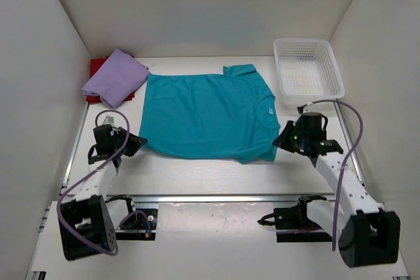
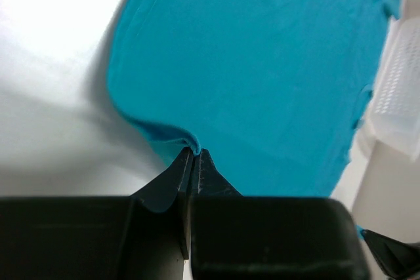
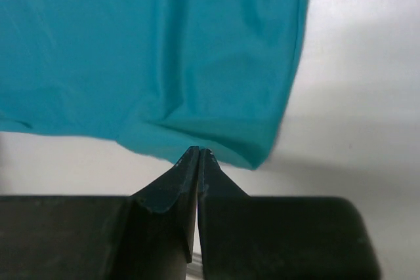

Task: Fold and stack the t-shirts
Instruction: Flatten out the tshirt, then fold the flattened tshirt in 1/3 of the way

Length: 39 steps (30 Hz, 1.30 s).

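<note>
A teal t-shirt (image 1: pixel 207 116) lies spread flat in the middle of the table, collar toward the right. My left gripper (image 1: pixel 139 141) is at its near left corner, and in the left wrist view (image 2: pixel 195 151) it is shut on a pinched-up bit of the teal hem (image 2: pixel 262 63). At the near right corner, by the sleeve, my right gripper (image 1: pixel 281 140) is also shut; the right wrist view (image 3: pixel 199 151) shows its tips pinching the teal edge (image 3: pixel 164 44). A folded lavender t-shirt (image 1: pixel 117 77) rests on a red t-shirt (image 1: pixel 96 67) at the back left.
A white mesh basket (image 1: pixel 308 42) stands at the back right, and its side shows in the left wrist view (image 2: pixel 397 103). White walls close in the table on the left, back and right. A metal rail runs along the near edge between the arm bases.
</note>
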Each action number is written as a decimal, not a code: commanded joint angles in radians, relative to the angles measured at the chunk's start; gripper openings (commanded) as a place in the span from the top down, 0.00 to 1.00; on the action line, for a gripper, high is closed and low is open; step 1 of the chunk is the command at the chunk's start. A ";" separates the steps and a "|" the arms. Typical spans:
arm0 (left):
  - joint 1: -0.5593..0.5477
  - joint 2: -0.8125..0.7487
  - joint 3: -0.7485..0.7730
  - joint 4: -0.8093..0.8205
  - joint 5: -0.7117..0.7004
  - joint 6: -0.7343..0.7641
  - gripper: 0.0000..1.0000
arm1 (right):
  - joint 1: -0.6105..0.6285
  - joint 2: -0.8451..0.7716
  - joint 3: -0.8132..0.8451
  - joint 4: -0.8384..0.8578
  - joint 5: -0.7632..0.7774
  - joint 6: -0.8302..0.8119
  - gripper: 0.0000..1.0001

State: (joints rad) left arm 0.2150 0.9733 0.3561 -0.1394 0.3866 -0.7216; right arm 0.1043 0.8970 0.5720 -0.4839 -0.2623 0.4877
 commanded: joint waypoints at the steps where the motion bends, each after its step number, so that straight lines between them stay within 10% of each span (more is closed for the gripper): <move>1: 0.004 0.112 0.067 0.195 0.052 -0.120 1.00 | -0.002 0.135 0.116 0.194 0.003 -0.051 1.00; 33: -0.014 0.619 0.340 0.293 -0.155 -0.145 1.00 | -0.020 0.940 0.752 0.343 0.054 -0.127 1.00; 39: -0.002 0.575 0.310 0.330 -0.146 -0.162 0.65 | -0.017 0.990 0.778 0.376 0.032 -0.120 0.96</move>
State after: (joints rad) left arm 0.2012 1.6081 0.6670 0.1417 0.2546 -0.8825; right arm 0.0937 1.8767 1.3090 -0.1638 -0.2268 0.3828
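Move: I hold the t-shirt's near edge in both hands. From my left hand, the t-shirt's middle lies about 15 cm ahead, 27 cm to the right and 5 cm below; the folded stack is some 34 cm ahead and 18 cm to the left. From my right hand, the t-shirt's middle is roughly 16 cm ahead, 26 cm left and 8 cm below; the collar label lies about 17 cm straight ahead, and the white basket some 38 cm ahead and 20 cm right. With my right fingers shut on the cloth, I sweep that corner about 25 cm forward over the collar end and up beside the basket, rising slightly before coming back down. My left hand carries its corner forward about 11 cm, drifting left, then slows and sinks to roughly 3 cm below where it began, its fingers starting to part at the very end. ##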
